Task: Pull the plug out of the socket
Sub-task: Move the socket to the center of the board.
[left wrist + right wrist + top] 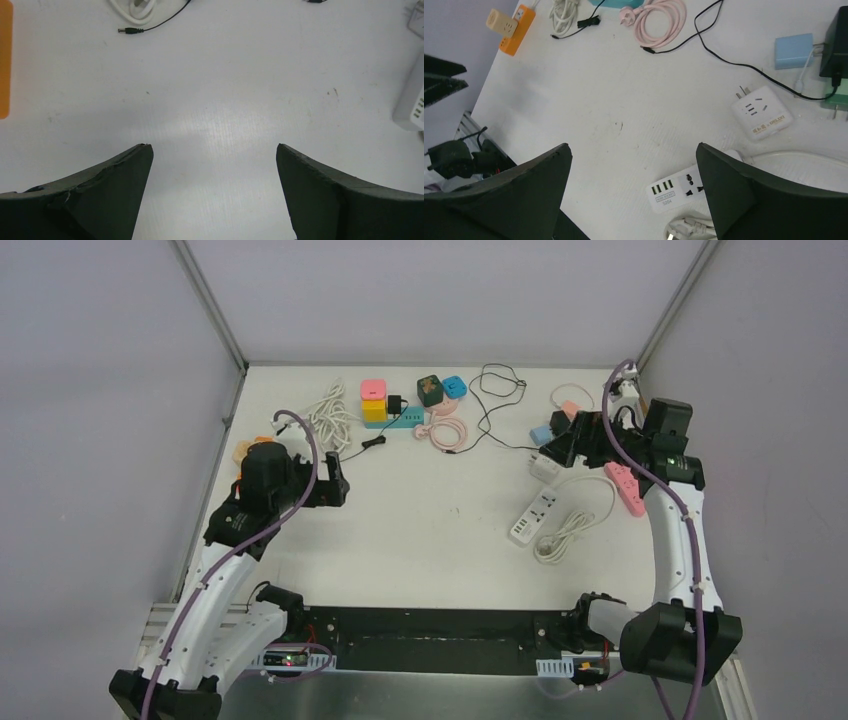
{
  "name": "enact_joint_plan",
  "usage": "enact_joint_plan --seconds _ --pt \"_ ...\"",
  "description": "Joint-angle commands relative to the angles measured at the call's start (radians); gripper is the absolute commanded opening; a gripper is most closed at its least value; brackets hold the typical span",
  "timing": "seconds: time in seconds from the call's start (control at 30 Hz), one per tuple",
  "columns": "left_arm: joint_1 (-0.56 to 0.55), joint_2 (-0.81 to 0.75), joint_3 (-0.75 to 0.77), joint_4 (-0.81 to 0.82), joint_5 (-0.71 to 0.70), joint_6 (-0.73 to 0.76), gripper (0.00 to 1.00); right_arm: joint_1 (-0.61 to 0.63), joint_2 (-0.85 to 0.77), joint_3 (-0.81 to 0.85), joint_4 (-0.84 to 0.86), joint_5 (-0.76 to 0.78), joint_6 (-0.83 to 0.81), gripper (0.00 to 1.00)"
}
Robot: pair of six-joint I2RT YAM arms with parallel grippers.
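A black plug [397,405] stands in a teal socket strip [408,421] at the back centre, beside yellow and pink cubes. In the right wrist view a second black plug [837,42] sits over a green socket block [837,98] at the right edge, with a thin black cable running off it. My left gripper [338,483] [214,146] hangs open over bare table at the left, far from both. My right gripper [550,450] [632,145] is open above the white power strip [678,188], holding nothing.
The white power strip [534,514] has a coiled white cord [565,531] beside it. A white cube adapter [761,113], a blue adapter [793,50], a pink strip [623,486], a pink cable coil [446,430] and an orange strip [516,31] lie around.
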Motion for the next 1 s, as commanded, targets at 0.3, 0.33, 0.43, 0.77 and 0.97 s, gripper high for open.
enact_joint_plan --seconds 0.3,0.33,0.43,0.77,0.97 --pt "0.027 0.144 -0.089 0.377 -0.284 -0.104 0.99 0.146 -0.004 0.011 -0.134 -0.129 -0.337 1.0" --pt "0.054 0.168 -0.081 0.384 -0.306 -0.083 0.99 0.155 -0.005 0.011 -0.136 -0.122 -0.337 1.0" --pt "0.172 0.242 -0.024 0.369 -0.257 -0.034 0.99 0.209 -0.007 0.015 -0.144 -0.079 -0.342 1.0" --pt "0.482 0.477 0.156 0.344 -0.111 0.334 0.97 0.305 -0.017 0.026 -0.144 0.042 -0.313 1.0" --pt "0.558 0.682 0.26 0.326 -0.049 0.395 0.94 0.305 -0.018 0.022 -0.144 0.058 -0.317 1.0"
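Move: The orange socket, with the beige plug seated on its middle, lies about 26 cm ahead of the left hand, 27 cm to its left and some 20 cm below. The white cable bundle is roughly 12 cm farther out than the socket and 19 cm to its right; the black barrel connector is about level with the socket and 16 cm to its right. From the right hand, the socket is around 82 cm left and 23 cm ahead. The orange socket with its beige plug draws the open, empty left hand: first forward, then sweeping mostly left and still forward, about 25 cm in all and ending 4 cm lower, turning counter-clockwise some 25 degrees while its left side rolls up. It stops short, touching nothing. The right hand, also open and empty, shifts left and back about 9 cm, sinking slightly and turning counter-clockwise, then settles. ##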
